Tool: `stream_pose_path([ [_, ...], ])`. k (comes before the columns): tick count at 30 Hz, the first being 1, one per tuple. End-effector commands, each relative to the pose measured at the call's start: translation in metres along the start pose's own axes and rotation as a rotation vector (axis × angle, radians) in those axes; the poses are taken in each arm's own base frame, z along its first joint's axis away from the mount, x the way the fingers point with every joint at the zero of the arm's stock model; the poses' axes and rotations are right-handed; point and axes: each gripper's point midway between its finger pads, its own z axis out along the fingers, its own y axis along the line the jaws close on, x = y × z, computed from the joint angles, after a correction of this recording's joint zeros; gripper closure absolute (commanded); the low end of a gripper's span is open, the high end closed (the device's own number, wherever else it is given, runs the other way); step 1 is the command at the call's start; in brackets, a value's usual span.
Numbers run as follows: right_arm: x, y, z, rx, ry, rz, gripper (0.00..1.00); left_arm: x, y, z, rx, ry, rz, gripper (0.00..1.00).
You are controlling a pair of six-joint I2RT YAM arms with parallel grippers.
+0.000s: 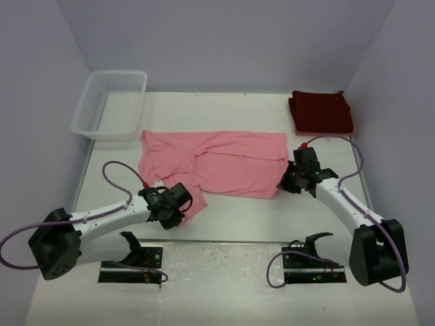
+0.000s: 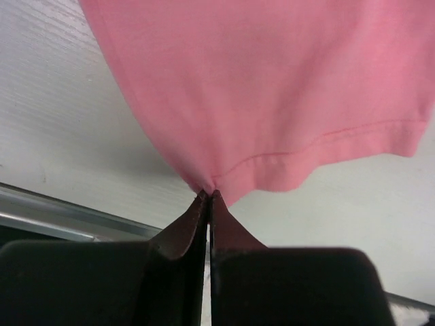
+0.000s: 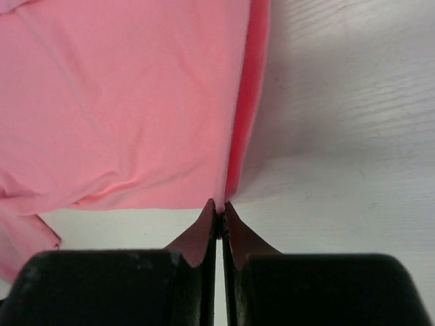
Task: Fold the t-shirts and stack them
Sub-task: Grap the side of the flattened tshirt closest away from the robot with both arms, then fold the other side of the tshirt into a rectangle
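The light pink t-shirt (image 1: 217, 161) lies spread across the middle of the table, partly folded. My left gripper (image 1: 178, 209) is shut on its near left corner; in the left wrist view the fingertips pinch the hem of the pink t-shirt (image 2: 272, 88) at my left gripper (image 2: 209, 195). My right gripper (image 1: 285, 182) is shut on the near right corner, where the pink t-shirt (image 3: 122, 102) edge is nipped at my right gripper (image 3: 221, 205). The dark maroon t-shirt (image 1: 321, 112) lies folded at the far right.
A white lattice basket (image 1: 110, 104) stands at the far left corner. A metal strip runs along the table's near edge (image 1: 224, 240). Walls close in at the back and on both sides.
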Motion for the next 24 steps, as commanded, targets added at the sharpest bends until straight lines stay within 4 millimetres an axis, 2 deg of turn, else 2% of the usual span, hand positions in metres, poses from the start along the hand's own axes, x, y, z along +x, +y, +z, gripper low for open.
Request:
stream_pose_path([
  [1,-0.023,-0.002,-0.021,0.047,-0.105,-0.015,1.00,-0.009,-0.020,-0.030,0.100,-0.014,-0.076,1.00],
  [5,-0.023,-0.010,-0.031,0.087,-0.117,-0.005,1.00,-0.032,-0.018,-0.057,0.112,-0.099,-0.077,1.00],
  [6,-0.024,-0.011,-0.033,0.090,-0.122,-0.003,1.00,-0.036,-0.022,-0.062,0.128,-0.116,-0.082,1.00],
  [7,-0.024,-0.013,-0.034,0.098,-0.127,-0.002,1.00,-0.039,-0.016,-0.065,0.105,-0.128,-0.076,1.00],
  [11,-0.026,-0.016,-0.043,0.123,-0.146,0.017,1.00,-0.057,-0.016,-0.084,0.121,-0.203,-0.085,1.00],
  [19,-0.035,-0.023,-0.057,0.185,-0.180,0.028,1.00,-0.092,0.010,-0.108,0.046,-0.364,-0.101,1.00],
  [24,-0.039,-0.025,-0.056,0.209,-0.177,0.023,1.00,-0.106,0.009,-0.116,0.022,-0.418,-0.070,1.00],
])
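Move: Low over the near side of the pink t-shirt, the left hand already holds its near left end about 2 cm above the table; the shirt's far left corner lies some 33 cm ahead and 11 cm left, with the white basket around 45 cm ahead and 21 cm left. From the right hand, already on the near right corner, the far right corner is roughly 22 cm ahead, 1 cm right and 6 cm down; the dark red stack is about 31 cm ahead, 12 cm right. Lifting its pinched end of the pink shirt about 12 cm, the left hand rises briskly, easing forward and then swinging left as its fingertips tip some 15 degrees forward. The right hand keeps its pinch too, drawing the near right corner some 4 cm to the right and as much upward, away from the left-hand end, its fingertips swinging slightly right. Both grippers stay shut. ##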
